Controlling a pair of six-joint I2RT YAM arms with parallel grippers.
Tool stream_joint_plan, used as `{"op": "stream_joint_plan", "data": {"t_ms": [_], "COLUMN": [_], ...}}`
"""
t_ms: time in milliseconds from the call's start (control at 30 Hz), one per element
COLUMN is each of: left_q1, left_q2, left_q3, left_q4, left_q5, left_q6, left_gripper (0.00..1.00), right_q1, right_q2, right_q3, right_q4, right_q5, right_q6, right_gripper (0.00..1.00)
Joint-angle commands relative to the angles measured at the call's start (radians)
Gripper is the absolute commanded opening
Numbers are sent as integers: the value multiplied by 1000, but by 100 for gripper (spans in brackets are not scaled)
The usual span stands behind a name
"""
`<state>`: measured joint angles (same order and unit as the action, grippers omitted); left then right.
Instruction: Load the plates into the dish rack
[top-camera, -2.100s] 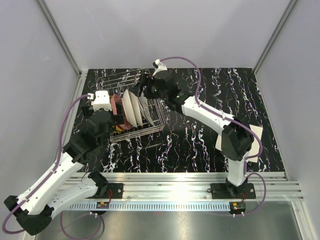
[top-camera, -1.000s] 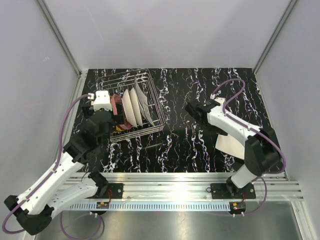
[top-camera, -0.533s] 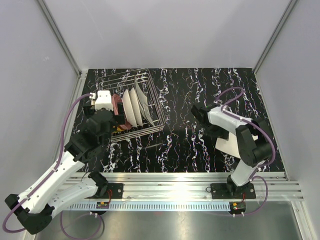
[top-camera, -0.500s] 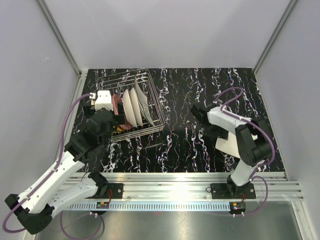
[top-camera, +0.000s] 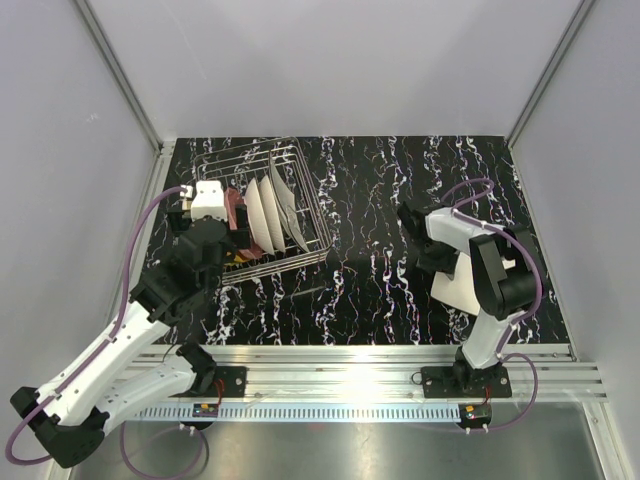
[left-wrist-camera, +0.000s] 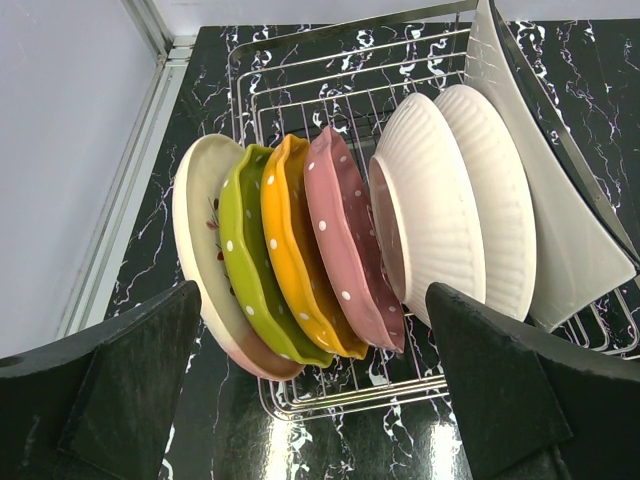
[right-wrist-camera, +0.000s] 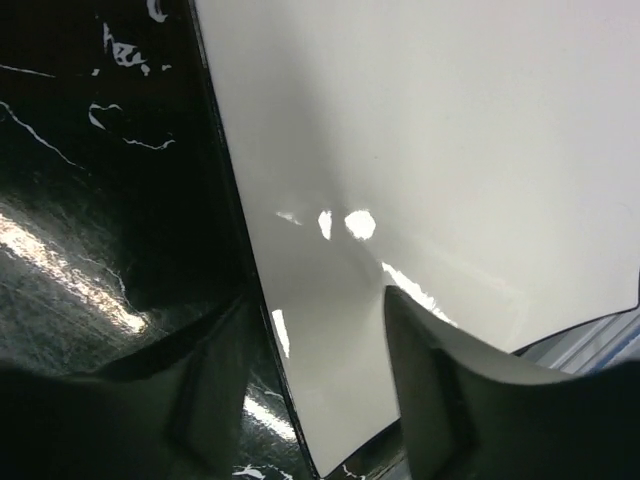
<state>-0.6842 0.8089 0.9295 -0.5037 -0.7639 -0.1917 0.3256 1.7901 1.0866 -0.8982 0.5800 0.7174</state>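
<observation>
The dish rack (top-camera: 232, 158) stands at the back left, seen close in the left wrist view as the dish rack (left-wrist-camera: 340, 75). On edge in it are a brown-rimmed white plate (left-wrist-camera: 198, 240), a lime-green plate (left-wrist-camera: 243, 270), an orange plate (left-wrist-camera: 288, 255), a pink plate (left-wrist-camera: 343, 245), two ribbed white plates (left-wrist-camera: 425, 210) and a squarish white one (left-wrist-camera: 555, 225). My left gripper (left-wrist-camera: 315, 400) hangs open just in front of the rack. Another squarish white plate (top-camera: 466, 291) lies flat at the right. My right gripper (right-wrist-camera: 320, 400) straddles the edge of that white plate (right-wrist-camera: 420, 130), one finger over the table, one over the plate, jaws apart.
The black marbled table (top-camera: 365, 190) is walled in by grey panels on three sides. A ribbed aluminium rail (top-camera: 350, 365) carrying both arm bases runs along the near edge. The right arm's purple cable (top-camera: 470, 185) loops above its wrist.
My right arm has swung from the rack across to the right and dropped onto the flat white plate, its jaws narrowing around the plate's edge. The left arm has barely moved.
</observation>
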Motion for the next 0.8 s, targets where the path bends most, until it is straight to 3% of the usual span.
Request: {"op": "stream_joint_plan", "data": {"t_ms": [0, 33, 100, 133, 233, 367, 467, 767], "left_q1": [2, 3, 3, 3, 3, 3, 3, 3], "left_q2": [-4, -4, -8, -10, -17, -22, -19, -27], "left_q3": [34, 35, 35, 35, 35, 32, 35, 35], "left_q4": [27, 27, 27, 25, 25, 30, 25, 25], "left_q5": [-6, -6, -8, -9, -14, -8, -6, -9], "left_q6": [-2, -2, -2, -2, -2, -3, -3, -6], "left_gripper": [99, 99, 99, 99, 99, 99, 99, 99], "right_q1": [-2, 0, -2, 0, -2, 16, 52, 328], "right_q2": [34, 38, 48, 49, 37, 14, 8, 147], "right_q3": [16, 19, 22, 24, 16, 9, 36, 308], "right_q4": [36, 36, 35, 38, 62, 100, 114, -7], "right_q5": [-48, -55, -55, -60, -88, -155, -180, -134], "right_q6": [-33, -38, -42, -45, -59, -70, -69, -13], "right_gripper": [56, 45, 34, 20, 7, 0, 0, 0]}}
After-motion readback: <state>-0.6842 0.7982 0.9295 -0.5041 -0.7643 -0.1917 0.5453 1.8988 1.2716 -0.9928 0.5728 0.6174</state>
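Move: The white square plate lies flat by my right hand, its middle about 10 cm to the right, level fore and aft and some 2 cm lower; its left rim is already between my open fingers. The dish rack's middle is roughly 43 cm to the left and 14 cm farther out, and the grey square plate standing in it about 38 cm left and 15 cm out. From my left hand, the flat plate lies some 57 cm right, about level fore and aft and 27 cm below. I shut my right fingers the rest of the way until they pinch the left rim of the white square plate, holding nearly still low over the table. Then, keeping that grip, I pull left towards the rack with growing speed, about 7 cm, rising only about a centimetre while the wrist turns some 15 degrees counter-clockwise. ##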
